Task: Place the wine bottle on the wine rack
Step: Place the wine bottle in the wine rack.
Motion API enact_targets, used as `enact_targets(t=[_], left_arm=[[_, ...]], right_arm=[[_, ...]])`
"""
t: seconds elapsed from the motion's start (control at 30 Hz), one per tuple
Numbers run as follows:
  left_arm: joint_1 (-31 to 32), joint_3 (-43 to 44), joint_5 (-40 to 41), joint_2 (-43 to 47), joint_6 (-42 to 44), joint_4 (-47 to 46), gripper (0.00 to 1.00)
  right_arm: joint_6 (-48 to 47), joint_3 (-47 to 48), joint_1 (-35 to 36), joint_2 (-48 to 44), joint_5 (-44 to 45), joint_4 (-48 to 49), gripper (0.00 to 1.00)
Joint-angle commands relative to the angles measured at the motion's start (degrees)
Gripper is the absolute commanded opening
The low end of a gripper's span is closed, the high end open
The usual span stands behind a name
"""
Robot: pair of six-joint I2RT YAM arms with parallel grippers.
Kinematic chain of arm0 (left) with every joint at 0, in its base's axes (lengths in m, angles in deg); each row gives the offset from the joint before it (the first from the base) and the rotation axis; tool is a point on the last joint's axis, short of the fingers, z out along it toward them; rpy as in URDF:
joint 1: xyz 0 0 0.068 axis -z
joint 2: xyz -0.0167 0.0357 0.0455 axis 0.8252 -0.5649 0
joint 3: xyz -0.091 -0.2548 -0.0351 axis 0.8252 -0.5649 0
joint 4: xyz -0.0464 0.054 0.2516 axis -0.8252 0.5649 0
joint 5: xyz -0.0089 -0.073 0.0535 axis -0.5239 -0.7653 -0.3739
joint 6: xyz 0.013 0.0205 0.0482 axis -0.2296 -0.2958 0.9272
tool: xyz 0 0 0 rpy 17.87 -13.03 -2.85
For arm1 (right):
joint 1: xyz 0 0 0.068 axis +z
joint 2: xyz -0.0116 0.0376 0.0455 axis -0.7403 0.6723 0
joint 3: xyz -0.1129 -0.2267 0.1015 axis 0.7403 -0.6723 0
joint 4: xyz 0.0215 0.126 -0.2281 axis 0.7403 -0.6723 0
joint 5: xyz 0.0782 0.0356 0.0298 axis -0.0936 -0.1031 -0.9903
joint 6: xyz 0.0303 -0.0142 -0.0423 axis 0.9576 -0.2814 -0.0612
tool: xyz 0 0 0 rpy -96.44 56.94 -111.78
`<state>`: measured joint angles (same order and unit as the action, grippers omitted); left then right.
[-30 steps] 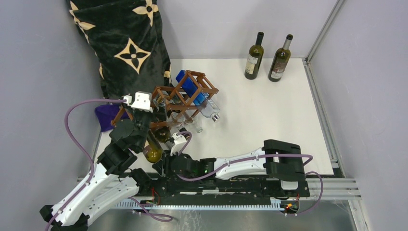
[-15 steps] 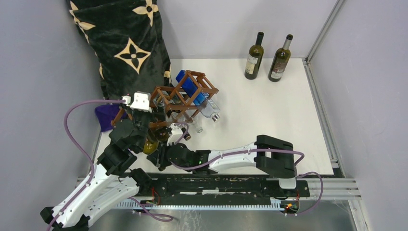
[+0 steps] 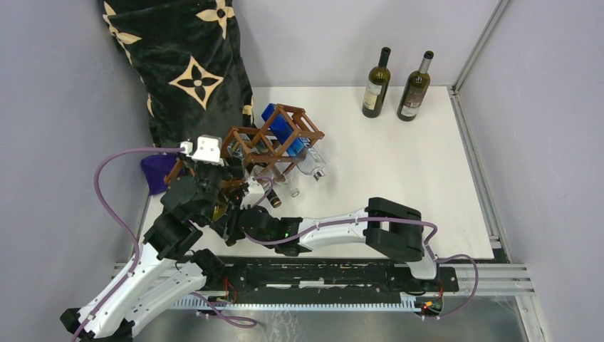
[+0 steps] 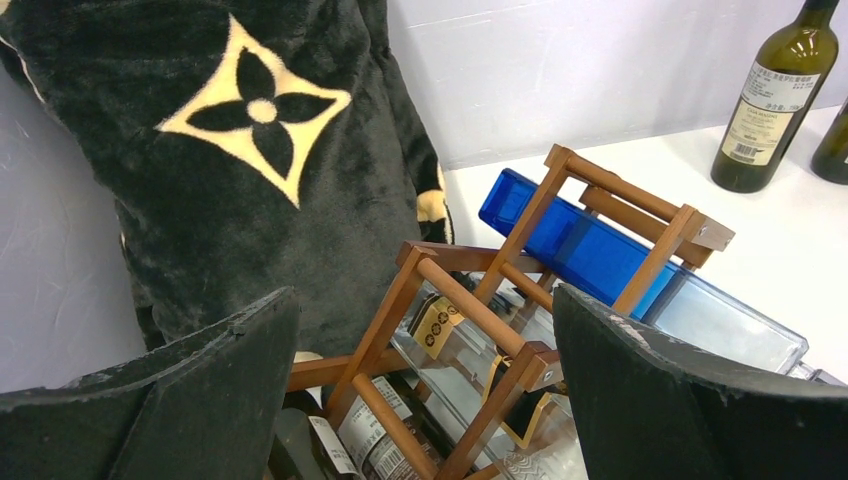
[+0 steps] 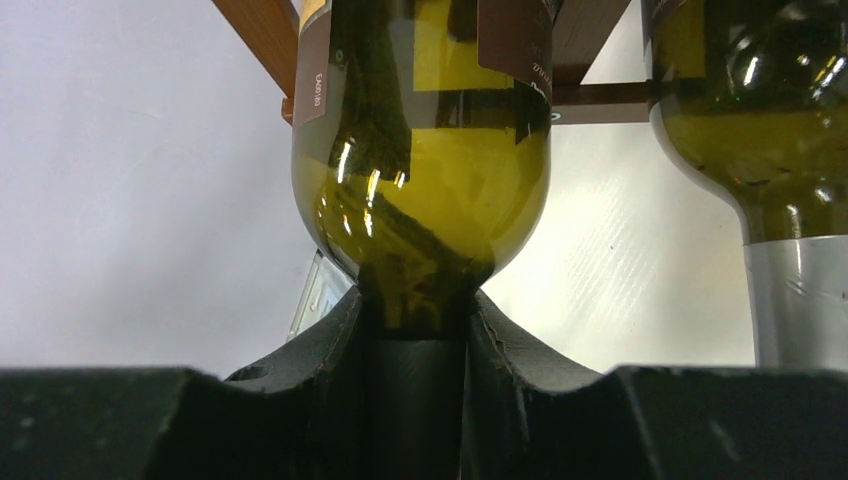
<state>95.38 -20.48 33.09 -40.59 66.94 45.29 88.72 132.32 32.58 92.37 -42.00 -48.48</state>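
Observation:
The wine bottle (image 5: 420, 190), olive-green glass with a brown label, has its neck clamped in my right gripper (image 5: 415, 340), which is shut on it. Its body points into a low cell of the reddish-brown wine rack (image 3: 274, 139), between the rack's bars (image 5: 590, 95). In the top view the right gripper (image 3: 236, 214) sits at the rack's near-left corner, with the bottle mostly hidden under my left arm. My left gripper (image 4: 425, 400) hovers open over the rack (image 4: 520, 300), holding nothing; its fingers (image 4: 200, 400) straddle the frame.
The rack holds a blue bottle (image 3: 281, 128), clear bottles (image 3: 311, 162) and a silver-capped green bottle (image 5: 790, 150). Two wine bottles (image 3: 376, 84) (image 3: 415, 87) stand upright at the back. A black cushion (image 3: 185, 64) leans behind the rack, beside a purple cloth (image 3: 158, 171).
My right arm has pushed forward and left, carrying the wine bottle further toward the rack and under the left arm. The left gripper has barely shifted.

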Motion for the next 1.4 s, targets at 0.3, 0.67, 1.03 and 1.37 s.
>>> enact_targets(t=[0.3,0.67,1.03,1.37], left_arm=[[-1.0,-0.1,1.0,0.8,0.8,-3.9,1.0],[-1.4,-0.6,2.1,1.0,1.2,-4.5,1.0],[-1.5,-0.6,1.4,0.7,1.1,-4.3,1.0],[-1.9,-0.6,1.0,0.5,0.9,-4.4,1.0]], right_arm=[[4.6,9.6,-2.1,2.2,8.2,13.3,0.25],[9.8,5.7,-4.6,2.6,3.6,19.3,0.62],[7.6,2.6,-5.3,0.3,-1.5,19.3,0.72],[-2.0,1.9,-2.6,-1.6,-3.2,17.9,0.71]])
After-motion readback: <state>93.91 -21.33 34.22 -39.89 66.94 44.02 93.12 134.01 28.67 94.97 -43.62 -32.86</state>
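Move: The right hand already grips the wine bottle by the neck. Its rack slot, the near-left end cell, is centred about 10 cm ahead and 8 cm left, roughly level with the hand. The silver-necked bottle is some 5 cm ahead and 6 cm right; a black-capped neck is about 11 cm ahead and 14 cm right. From the left hand the slot is straight below, about 18 cm down and 3 cm left. Right hand slides the bottle about 2.5 cm forward-left into its slot, opens, rises forward some 5 cm, backs off. ##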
